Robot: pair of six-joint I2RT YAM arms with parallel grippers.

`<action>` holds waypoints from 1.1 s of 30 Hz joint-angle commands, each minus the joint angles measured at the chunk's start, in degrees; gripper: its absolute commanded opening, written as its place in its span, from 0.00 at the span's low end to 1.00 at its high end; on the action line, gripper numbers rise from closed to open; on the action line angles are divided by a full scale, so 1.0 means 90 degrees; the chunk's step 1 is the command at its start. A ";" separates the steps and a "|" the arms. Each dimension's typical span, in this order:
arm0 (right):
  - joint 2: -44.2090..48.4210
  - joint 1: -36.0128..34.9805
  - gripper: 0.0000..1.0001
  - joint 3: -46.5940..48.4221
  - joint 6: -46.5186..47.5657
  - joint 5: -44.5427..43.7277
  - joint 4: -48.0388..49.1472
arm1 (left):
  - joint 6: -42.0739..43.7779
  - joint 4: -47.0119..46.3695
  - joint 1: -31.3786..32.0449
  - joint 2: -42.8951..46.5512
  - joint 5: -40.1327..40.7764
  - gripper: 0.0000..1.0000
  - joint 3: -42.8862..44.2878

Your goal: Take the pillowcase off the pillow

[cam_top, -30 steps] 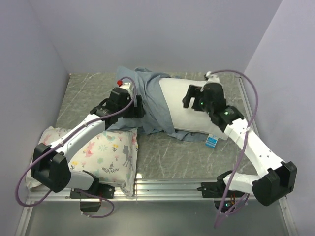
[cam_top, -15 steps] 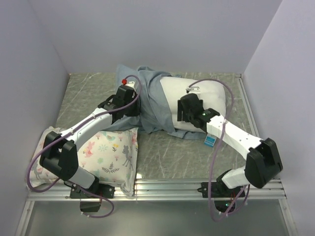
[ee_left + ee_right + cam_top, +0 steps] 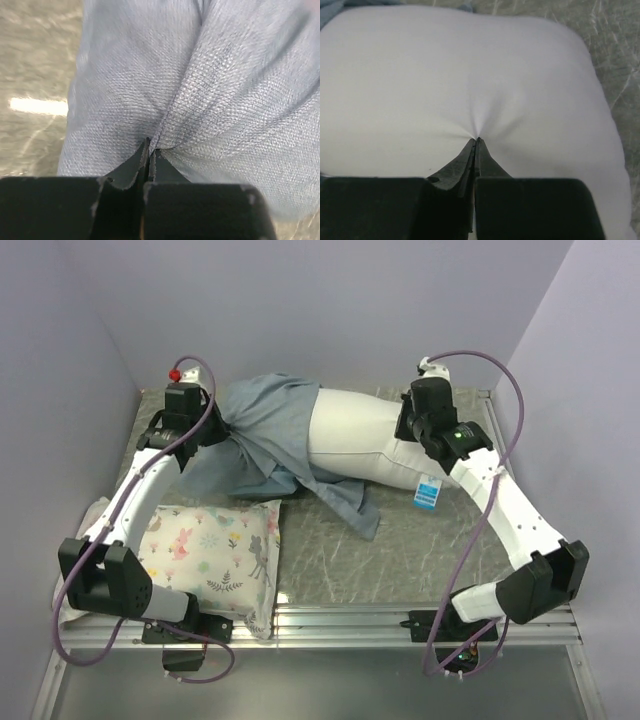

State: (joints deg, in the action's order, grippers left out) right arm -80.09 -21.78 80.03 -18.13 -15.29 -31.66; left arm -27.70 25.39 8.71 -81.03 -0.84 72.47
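The pillowcase lies bunched at the back left, its slate blue-grey inside showing, and still covers the left end of the pillow. The plain white pillow is bare from the middle to its right end, with a blue-and-white tag at its near edge. My left gripper is shut on a pinch of pillowcase cloth, with folds running into the jaws. My right gripper is shut on a pinch of the white pillow cover, which puckers at the tips.
A smaller white floral deer-print pillow lies at the front left by the left arm's base. Lilac walls close the back and both sides. A metal rail runs along the near edge. Bare grey table shows in front of the pillow.
My left gripper has pulled the pillowcase left and back, and more white pillow is bare. My right gripper has moved back and right with the pillow's right end.
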 commanded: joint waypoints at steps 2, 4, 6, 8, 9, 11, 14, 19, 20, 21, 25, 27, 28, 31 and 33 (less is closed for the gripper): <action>0.0725 0.0398 0.00 0.0658 0.0364 -0.0899 -0.0652 | 0.0607 0.0392 -0.0362 0.0468 0.1762 0.00 0.0522; 0.0794 0.0437 0.00 0.0960 0.0364 -0.0908 -0.0808 | 0.0656 0.0518 -0.0372 0.0556 0.1919 0.00 0.0736; 0.0862 0.0447 0.00 0.1417 0.0355 -0.0841 -0.1062 | 0.0676 0.0578 -0.0362 0.0692 0.1988 0.00 0.0989; 0.1056 0.0438 0.00 0.1654 0.0325 -0.0559 -0.1150 | 0.0686 0.0694 -0.0362 0.0791 0.1978 0.00 0.1215; 0.1125 0.0438 0.00 0.1790 0.0325 -0.0470 -0.1170 | 0.0676 0.0714 -0.0362 0.0897 0.1756 0.00 0.1419; 0.1233 0.0418 0.00 0.1937 0.0305 -0.0285 -0.1344 | 0.0705 0.0802 -0.0333 0.0976 0.1481 0.00 0.1702; 0.1379 0.0389 0.00 0.1968 0.0257 0.0203 -0.1356 | 0.0948 0.1278 0.0027 0.0870 0.1440 0.02 0.2364; 0.1389 0.0175 0.04 0.1168 0.0266 0.1257 -0.0927 | 0.1164 0.1584 0.0790 0.0206 0.1599 0.01 0.3061; 0.1496 0.0039 0.11 0.0944 0.0305 0.1346 -0.0616 | 0.1145 0.1555 0.0790 0.0137 0.1346 0.00 0.3052; 0.1545 -0.0427 0.25 0.0574 0.0344 0.1338 -0.0497 | 0.1087 0.1535 0.0809 0.0021 0.1324 0.00 0.3042; 0.1653 -0.1893 0.62 -0.0034 0.0637 0.0861 -0.0164 | 0.1076 0.1379 0.0849 -0.0078 0.1324 0.00 0.2808; 0.1644 -0.2421 0.76 -0.0374 0.0735 0.0197 0.0030 | 0.1047 0.1340 0.0849 -0.0078 0.1295 0.00 0.2691; 0.1634 -0.2907 0.78 -0.0473 0.0793 0.0040 0.0070 | 0.1057 0.1320 0.0868 -0.0088 0.1295 0.00 0.2661; 0.1420 -0.3709 0.86 -0.0834 0.0901 -0.0584 0.0294 | 0.1066 0.1291 0.0878 -0.0078 0.1314 0.00 0.2554; 0.1302 -0.4140 0.90 -0.0981 0.0989 -0.1229 0.0383 | 0.1076 0.1291 0.0888 -0.0098 0.1305 0.00 0.2495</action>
State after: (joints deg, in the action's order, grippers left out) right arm -68.34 -54.83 71.77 -11.75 -16.62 -33.67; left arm -18.68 42.52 15.90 -83.42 12.29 94.39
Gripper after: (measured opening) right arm 0.891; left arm 0.014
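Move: From the left gripper, already pinching the closed end of the gray pillowcase, the pillow's bare middle lies about 33 cm right, 1 cm back and 6 cm lower; the patterned pillow is some 30 cm back and 11 cm left. The right gripper already pinches the pillow's top, its bare middle about 4 cm left, 2 cm back and 9 cm below. From that gripper the pillowcase mouth is roughly 19 cm left, and the tag 13 cm back and 5 cm right. Keep both pinches and hoist pillowcase and pillow together, the left gripper about 14 cm up, the right about 16 cm up while drawing back. Then open the right fingers to let go of the pillow and swing that gripper down, left and back to above it, turning some 35 degrees counter-clockwise, while the left gripper keeps the pillowcase and sinks about 5 cm. ##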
